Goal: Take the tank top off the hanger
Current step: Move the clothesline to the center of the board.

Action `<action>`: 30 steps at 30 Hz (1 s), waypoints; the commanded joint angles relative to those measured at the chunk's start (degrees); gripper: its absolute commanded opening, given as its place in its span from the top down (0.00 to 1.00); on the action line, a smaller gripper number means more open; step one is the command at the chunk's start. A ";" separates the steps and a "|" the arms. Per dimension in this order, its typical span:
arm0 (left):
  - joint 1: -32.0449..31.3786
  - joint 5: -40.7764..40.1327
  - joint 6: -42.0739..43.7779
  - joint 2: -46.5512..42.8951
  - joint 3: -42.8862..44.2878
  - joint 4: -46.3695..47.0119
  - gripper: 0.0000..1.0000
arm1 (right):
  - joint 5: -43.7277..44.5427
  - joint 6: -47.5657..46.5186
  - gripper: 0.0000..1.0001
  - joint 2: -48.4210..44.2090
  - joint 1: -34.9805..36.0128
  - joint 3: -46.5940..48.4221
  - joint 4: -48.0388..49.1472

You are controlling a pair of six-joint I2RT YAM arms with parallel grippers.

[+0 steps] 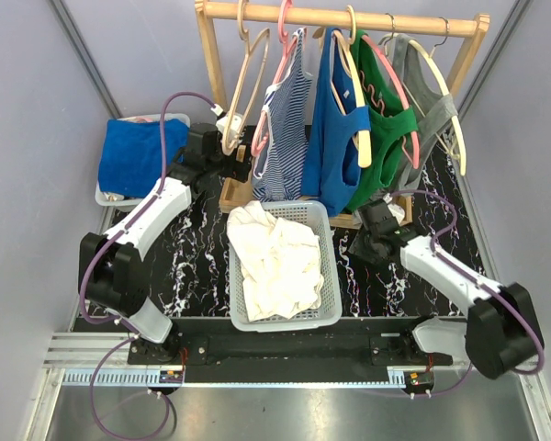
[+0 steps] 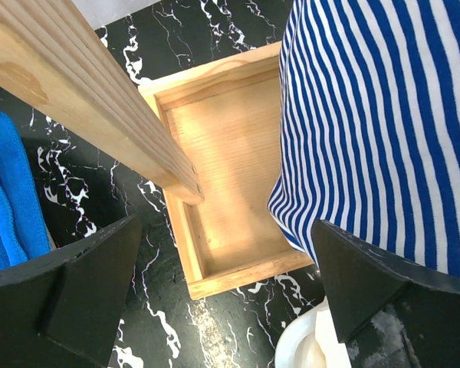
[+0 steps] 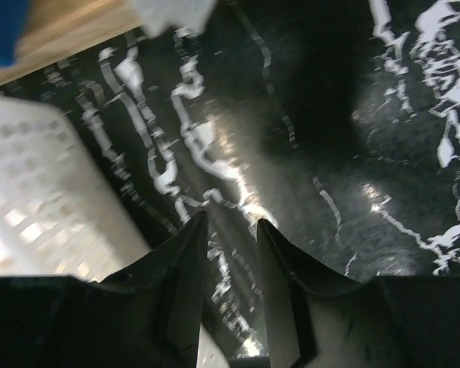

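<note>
A blue-and-white striped tank top hangs on a pink hanger from the wooden rail. My left gripper stands wide open just left of the top's lower hem, well above the rack's wooden base tray, with nothing between its fingers. My right gripper hovers over the black marble table below the green top. Its jaws are narrowly parted, with only the table showing between them.
A blue top, a green top and a grey top hang to the right. A bare wooden hanger hangs to the left. The rack's post is close to my left fingers. A white basket holds white clothes. A bin holds blue cloth.
</note>
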 commanded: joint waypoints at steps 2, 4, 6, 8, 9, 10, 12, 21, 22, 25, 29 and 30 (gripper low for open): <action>0.15 0.45 0.98 -1.97 0.50 2.58 0.01 | 8.58 2.15 0.65 5.66 -2.31 2.26 4.16; 0.24 0.27 1.16 -1.88 0.15 2.93 0.01 | 11.20 1.72 0.73 6.63 -2.67 2.26 7.24; 0.24 0.27 1.25 -1.62 0.15 3.19 0.01 | 13.41 0.31 0.88 7.60 -3.02 2.17 9.95; 0.24 0.27 1.42 -1.35 0.15 3.28 0.01 | 14.21 -0.83 0.93 8.48 -3.54 2.61 10.93; 0.32 0.27 1.51 -1.26 0.33 3.37 0.01 | 14.30 -1.10 0.93 9.79 -3.89 2.79 11.63; 0.33 0.27 1.51 -1.35 0.33 3.45 0.01 | 14.38 -1.45 0.93 10.59 -4.16 3.14 11.90; 0.50 0.19 1.51 -1.35 0.59 3.63 0.01 | 14.03 -1.63 0.92 12.86 -5.04 3.40 12.86; 0.85 0.63 1.68 -1.53 1.73 3.54 0.01 | 12.02 -2.50 0.93 22.54 -8.38 5.94 17.61; 0.94 0.71 1.60 -1.53 1.82 3.54 0.01 | 11.92 -3.03 0.93 22.98 -8.55 6.30 17.97; 1.03 0.98 1.77 -1.35 1.82 3.54 0.02 | 11.57 -4.17 0.92 24.39 -9.17 8.31 19.11; 1.03 1.15 1.77 -0.47 2.35 3.54 0.02 | 10.78 -5.32 0.92 26.24 -9.87 10.61 19.20; 1.03 1.07 1.69 -0.38 2.61 3.46 0.02 | 10.26 -5.40 0.92 27.11 -10.13 11.04 19.37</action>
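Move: The right part of the clothesline's wooden front base rail lies about 10 cm ahead of the right hand, some 6 cm to its right and 6 cm lower. The gray tank top hangs above that part, roughly 12 cm ahead and 8 cm right, its middle about 15 cm higher than the hand. The basket's middle is about 20 cm left and 3 cm back, 5 cm below. From the left hand the same rail part lies some 36 cm right, 10 cm back and 20 cm down. The clothesline's front base rail, near its right end, is what the right hand closes in on: it reaches about 10 cm forward, sinking some 6 cm and drifting 5 cm right, low under the gray tank top's hem. On the way the half-open fingers shut almost fully and the hand turns slightly clockwise, its left side dipping. The fingertips end close before the rail, at the gray hem; a touch on the wood can't be seen. ##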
